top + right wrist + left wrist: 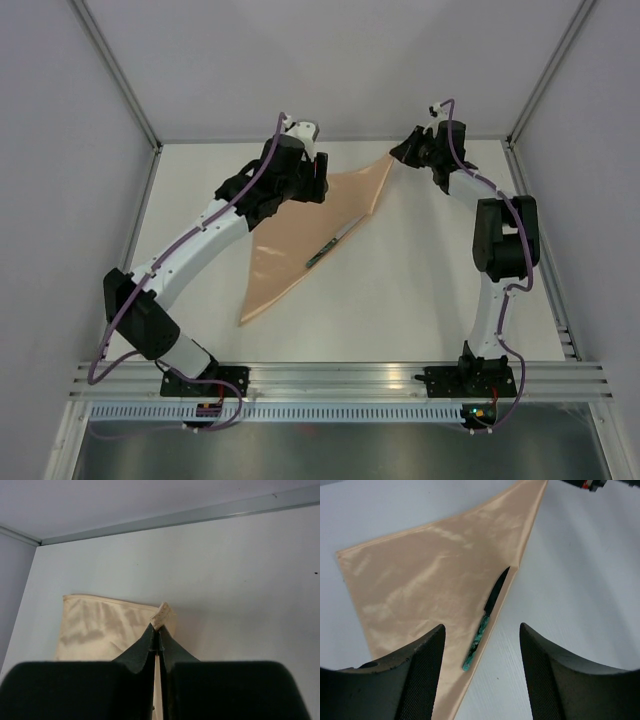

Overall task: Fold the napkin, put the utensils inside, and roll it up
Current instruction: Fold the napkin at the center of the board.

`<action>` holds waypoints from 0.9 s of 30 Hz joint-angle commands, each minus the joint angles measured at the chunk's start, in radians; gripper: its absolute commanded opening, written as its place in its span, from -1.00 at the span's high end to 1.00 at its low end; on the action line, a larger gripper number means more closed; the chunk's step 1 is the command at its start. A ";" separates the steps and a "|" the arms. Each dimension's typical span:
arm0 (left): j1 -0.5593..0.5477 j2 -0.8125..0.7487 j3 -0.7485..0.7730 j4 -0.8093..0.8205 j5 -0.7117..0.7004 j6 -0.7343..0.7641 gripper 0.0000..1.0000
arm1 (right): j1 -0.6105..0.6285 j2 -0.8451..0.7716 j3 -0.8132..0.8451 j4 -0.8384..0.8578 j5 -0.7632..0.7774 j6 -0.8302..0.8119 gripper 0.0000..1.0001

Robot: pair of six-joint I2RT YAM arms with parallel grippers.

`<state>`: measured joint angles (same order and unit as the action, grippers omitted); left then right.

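Note:
The peach-orange napkin [300, 245] lies folded into a long triangle on the white table. One utensil [330, 247], with a marbled green handle and a dark blade, lies along the napkin's right edge. In the left wrist view the utensil [485, 622] points away from me on the napkin [430, 580]. My left gripper [482, 625] hovers open over the napkin's back part, touching nothing. My right gripper [159, 630] is shut on the napkin's far corner [163, 614], which pokes out past its tips. In the top view that gripper [400, 152] sits at the napkin's far right tip.
White walls and aluminium posts [120, 80] enclose the table on three sides. A metal rail [340, 380] carrying both arm bases runs along the near edge. In the right wrist view the back wall's metal strip [175, 515] is well above the corner.

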<state>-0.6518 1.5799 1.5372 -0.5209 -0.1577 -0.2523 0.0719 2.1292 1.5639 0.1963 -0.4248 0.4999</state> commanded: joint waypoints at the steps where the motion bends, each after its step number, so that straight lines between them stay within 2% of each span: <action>1: 0.006 -0.121 -0.011 0.025 -0.074 -0.100 -0.33 | 0.043 -0.098 -0.051 0.063 -0.041 -0.081 0.86; 16: 0.009 -0.360 -0.091 0.012 -0.060 -0.185 -0.35 | 0.356 -0.285 -0.266 -0.040 -0.020 -0.438 0.85; 27: 0.007 -0.399 -0.109 -0.022 -0.051 -0.186 -0.36 | 0.543 -0.264 -0.323 -0.098 0.058 -0.552 0.87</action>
<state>-0.6464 1.2087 1.4330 -0.5343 -0.2085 -0.4057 0.5884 1.8854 1.2465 0.0891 -0.3904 0.0097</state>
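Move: Pinching the napkin's far right corner some 12 cm above the table, the right hand has the knife's middle about 20 cm back and 19 cm to its left, on the board below. The napkin's far left corner lies level with that hand and 43 cm left, its near corner about 44 cm back and 45 cm left. From the empty left hand, the knife is about level, 6 cm right and 24 cm below. Carrying the pinched corner diagonally back and left, nearly 30 cm, the right hand sweeps in over the knife. It first lifts some 2 cm, then sinks about 5, while the wrist swings counter-clockwise by about 40 degrees and rolls its left side down; the fingers stay shut on the cloth. Clearing the space, the open left hand rises 10 cm and draws back and left. ##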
